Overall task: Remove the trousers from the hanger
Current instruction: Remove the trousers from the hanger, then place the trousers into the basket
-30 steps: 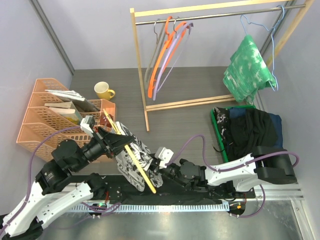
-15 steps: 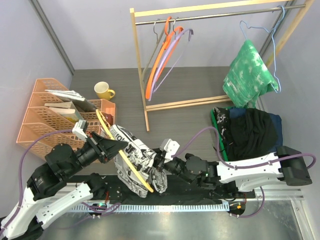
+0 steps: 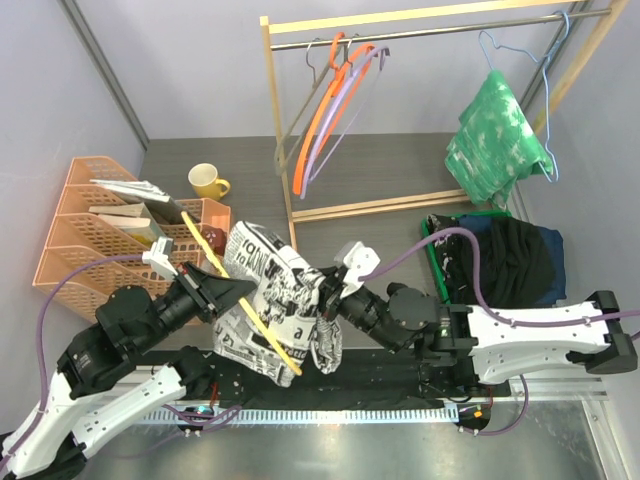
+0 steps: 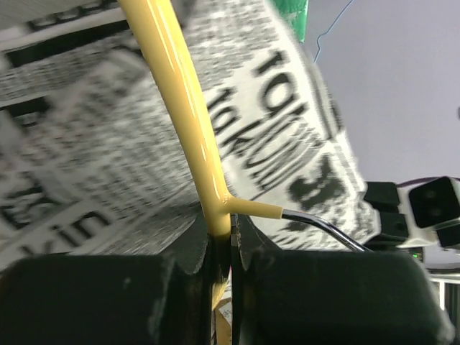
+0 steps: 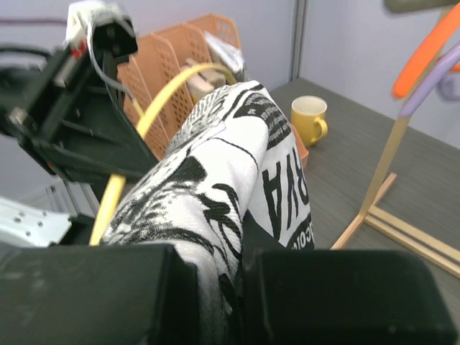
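Observation:
The white newspaper-print trousers (image 3: 272, 292) drape over a yellow hanger (image 3: 255, 318) held above the table's near edge. My left gripper (image 3: 226, 289) is shut on the hanger's neck (image 4: 215, 208), just below where its metal hook (image 4: 323, 226) branches off. My right gripper (image 3: 330, 302) is shut on a fold of the same trousers (image 5: 215, 165), on their right side. Green-and-white mottled trousers (image 3: 495, 135) hang from a blue wire hanger (image 3: 520, 55) on the rail. Black and navy trousers (image 3: 500, 255) lie piled in a green bin at the right.
A wooden clothes rack (image 3: 285, 150) stands at the back with orange and lilac hangers (image 3: 325, 110) on its rail. A yellow mug (image 3: 207, 181) and an orange file rack (image 3: 90, 230) stand at the left. The green bin's rim (image 3: 432, 270) lies beside my right arm.
The right gripper has risen and moved away from the near edge, and the left has sunk a little and moved slightly left with the hanger. The newspaper-print trousers now hang higher and more spread out. The hangers on the rail have swung.

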### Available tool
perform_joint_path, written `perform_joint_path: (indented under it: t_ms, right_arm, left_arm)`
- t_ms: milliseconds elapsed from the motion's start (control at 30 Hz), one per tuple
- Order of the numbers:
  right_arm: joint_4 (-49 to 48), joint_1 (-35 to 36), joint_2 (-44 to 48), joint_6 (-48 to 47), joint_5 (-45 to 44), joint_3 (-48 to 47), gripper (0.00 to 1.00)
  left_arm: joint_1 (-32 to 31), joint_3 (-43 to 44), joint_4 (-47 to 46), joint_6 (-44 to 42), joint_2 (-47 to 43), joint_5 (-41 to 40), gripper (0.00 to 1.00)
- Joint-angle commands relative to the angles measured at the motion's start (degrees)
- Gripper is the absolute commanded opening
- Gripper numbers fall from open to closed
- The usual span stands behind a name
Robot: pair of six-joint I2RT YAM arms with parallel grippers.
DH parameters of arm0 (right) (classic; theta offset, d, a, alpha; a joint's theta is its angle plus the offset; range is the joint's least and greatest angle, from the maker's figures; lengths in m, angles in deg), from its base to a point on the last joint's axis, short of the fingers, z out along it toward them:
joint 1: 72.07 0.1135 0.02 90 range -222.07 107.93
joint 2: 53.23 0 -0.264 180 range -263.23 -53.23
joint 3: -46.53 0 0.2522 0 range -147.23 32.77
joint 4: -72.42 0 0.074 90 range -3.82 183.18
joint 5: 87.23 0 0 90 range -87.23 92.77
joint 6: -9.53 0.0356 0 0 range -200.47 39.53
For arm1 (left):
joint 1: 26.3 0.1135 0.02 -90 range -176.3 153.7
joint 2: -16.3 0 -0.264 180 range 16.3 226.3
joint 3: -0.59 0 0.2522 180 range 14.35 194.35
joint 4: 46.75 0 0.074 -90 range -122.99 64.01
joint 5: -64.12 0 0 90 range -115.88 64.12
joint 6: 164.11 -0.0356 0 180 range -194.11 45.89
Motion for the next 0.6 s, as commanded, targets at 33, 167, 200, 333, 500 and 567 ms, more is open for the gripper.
perform_joint_path:
  t_ms: [33, 167, 200, 333, 500, 567]
  right_arm:
    - [-2.98, -0.23, 5.14, 0.11, -5.45, -14.08, 0.01]
    - [0.62, -0.23, 5.58, -1.11, -5.19, -20.4, 0.01]
    - [1.15, -0.14, 5.75, -1.29, -5.01, -21.37, 0.01]
    - [6.42, -0.14, 6.8, -0.86, -4.84, -25.51, 0.01]
    - [15.72, -0.23, 10.49, 0.46, -5.71, -27.1, 0.01]
    - [20.39, -0.23, 11.81, 1.51, -6.94, -26.92, 0.01]
  left_arm:
    - [0.1, -0.59, 3.5, -6.19, 0.3, -3.26, 0.0]
    - [0.19, -0.59, 3.33, -7.33, 0.73, -3.44, 0.01]
    - [0.1, -0.51, 3.33, -7.59, 0.91, -3.36, 0.0]
    - [0.19, -0.33, 3.68, -8.65, 1.26, -3.62, 0.0]
    - [0.1, -0.24, 5.0, -9.88, 0.56, -4.67, 0.01]
    - [0.1, -0.15, 5.35, -10.32, 0.56, -4.85, 0.0]
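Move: The right hand already pinches the newspaper-print trousers, still draped on the yellow hanger, whose middle is about 12 cm to its left, roughly level and some 3 cm lower. The green bin lies about 41 cm right, 20 ahead and 33 below; the emptied hangers hang some 32 cm straight ahead, about 8 higher. From the left hand, which grips the hanger, the trousers' middle is about 6 cm right, 1 back and 7 lower. Keeping its pinch on the newspaper-print trousers, the right hand pulls them briskly up about 17 cm and some 10 cm to the right, away from the yellow hanger, climbing first and swinging right more and more towards the end while its left side tips up some 15 degrees. The left hand holds on to the hanger with shut fingers and, mostly in the second half, sinks about 4 cm and rolls its left side up around 10 degrees. ##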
